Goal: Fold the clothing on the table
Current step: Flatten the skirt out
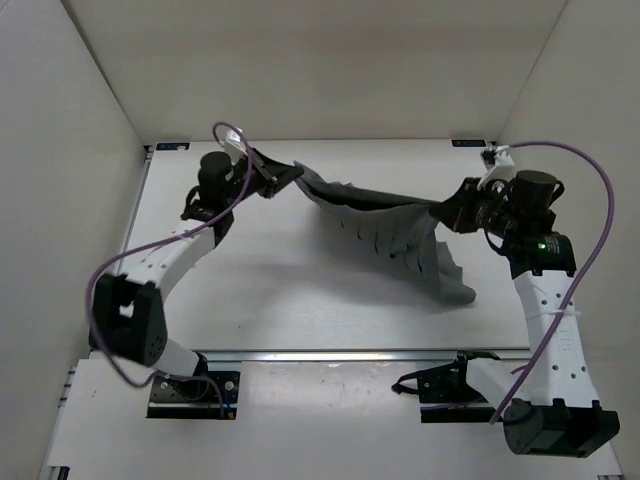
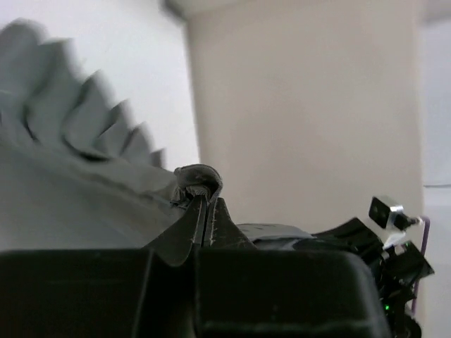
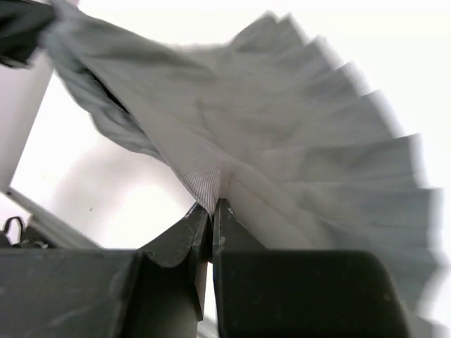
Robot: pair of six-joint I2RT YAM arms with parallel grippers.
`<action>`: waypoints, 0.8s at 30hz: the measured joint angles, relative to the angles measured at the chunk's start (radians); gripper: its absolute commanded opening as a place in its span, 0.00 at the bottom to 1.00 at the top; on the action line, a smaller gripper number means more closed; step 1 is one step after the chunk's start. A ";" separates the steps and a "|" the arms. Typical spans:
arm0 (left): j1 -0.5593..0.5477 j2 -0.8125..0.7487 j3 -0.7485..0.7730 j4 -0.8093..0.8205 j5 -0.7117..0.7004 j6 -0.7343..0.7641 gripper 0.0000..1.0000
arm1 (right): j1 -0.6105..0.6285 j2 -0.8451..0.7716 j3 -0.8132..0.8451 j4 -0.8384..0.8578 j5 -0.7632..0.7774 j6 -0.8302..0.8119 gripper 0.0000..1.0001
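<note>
The clothing point(image 1: 390, 232) is a dark grey pleated garment, lifted and stretched across the back half of the white table point(image 1: 280, 290). Its lower hem droops to the tabletop at the right. My left gripper point(image 1: 296, 174) is shut on its left corner, and my right gripper point(image 1: 442, 214) is shut on its right corner. In the left wrist view the jaws point(image 2: 206, 198) pinch a bunched fold of the clothing point(image 2: 77, 176). Seen from the right wrist, the gripper point(image 3: 212, 205) clamps a ribbed edge of the clothing point(image 3: 282, 134), which fans out above it.
White walls enclose the table on the left, back and right. Both arm bases point(image 1: 190, 392) sit just by the near metal rail. Purple cables point(image 1: 590, 200) loop off each arm. Bare tabletop lies in front of the garment.
</note>
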 measured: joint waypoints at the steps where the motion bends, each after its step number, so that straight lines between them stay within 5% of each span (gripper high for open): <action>1: 0.006 -0.060 0.021 -0.034 -0.016 0.032 0.00 | 0.012 0.006 0.040 0.000 0.000 -0.007 0.00; 5: 0.051 -0.271 0.055 -0.146 -0.030 0.126 0.00 | 0.064 0.033 0.196 0.012 0.011 -0.049 0.00; 10: 0.097 -0.316 0.090 -0.242 -0.045 0.203 0.00 | 0.102 0.161 0.302 0.069 -0.028 -0.071 0.00; 14: 0.138 -0.188 0.156 -0.308 -0.038 0.230 0.00 | 0.114 0.388 0.456 0.107 -0.036 -0.089 0.00; 20: 0.166 0.122 0.547 -0.487 -0.042 0.326 0.00 | 0.121 0.772 0.860 0.072 -0.039 -0.116 0.00; 24: 0.174 0.183 0.754 -0.572 -0.056 0.380 0.00 | 0.126 0.830 1.019 0.078 -0.048 -0.127 0.00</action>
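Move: Both hands already hold the skirt's upper edge, with its body sagging between them: its middle is about 23 cm to the left hand's right, 9 cm back and 12 cm below. From the right hand it lies some 9 cm left, 3 cm ahead and 15 cm below, with the trailing hem corner about 5 cm back, 10 cm right and 27 cm below. The table's far edge is straight ahead, roughly 30 cm from the left hand and 42 cm from the right, low down. Keeping both pinches shut on the skirt's upper edge, the two hands whip it up by about 10 cm, the left drawing back a little as it rises, and then swing it forward towards the far table edge, the left dipping partway before both climb again at the end. The right covers the most ground, about 20 cm forward with a little drift left, while the left ends some 10 cm farther forward and 8 cm farther left, and both wrists tip their fingers upward by some 15 to 20 degrees. ##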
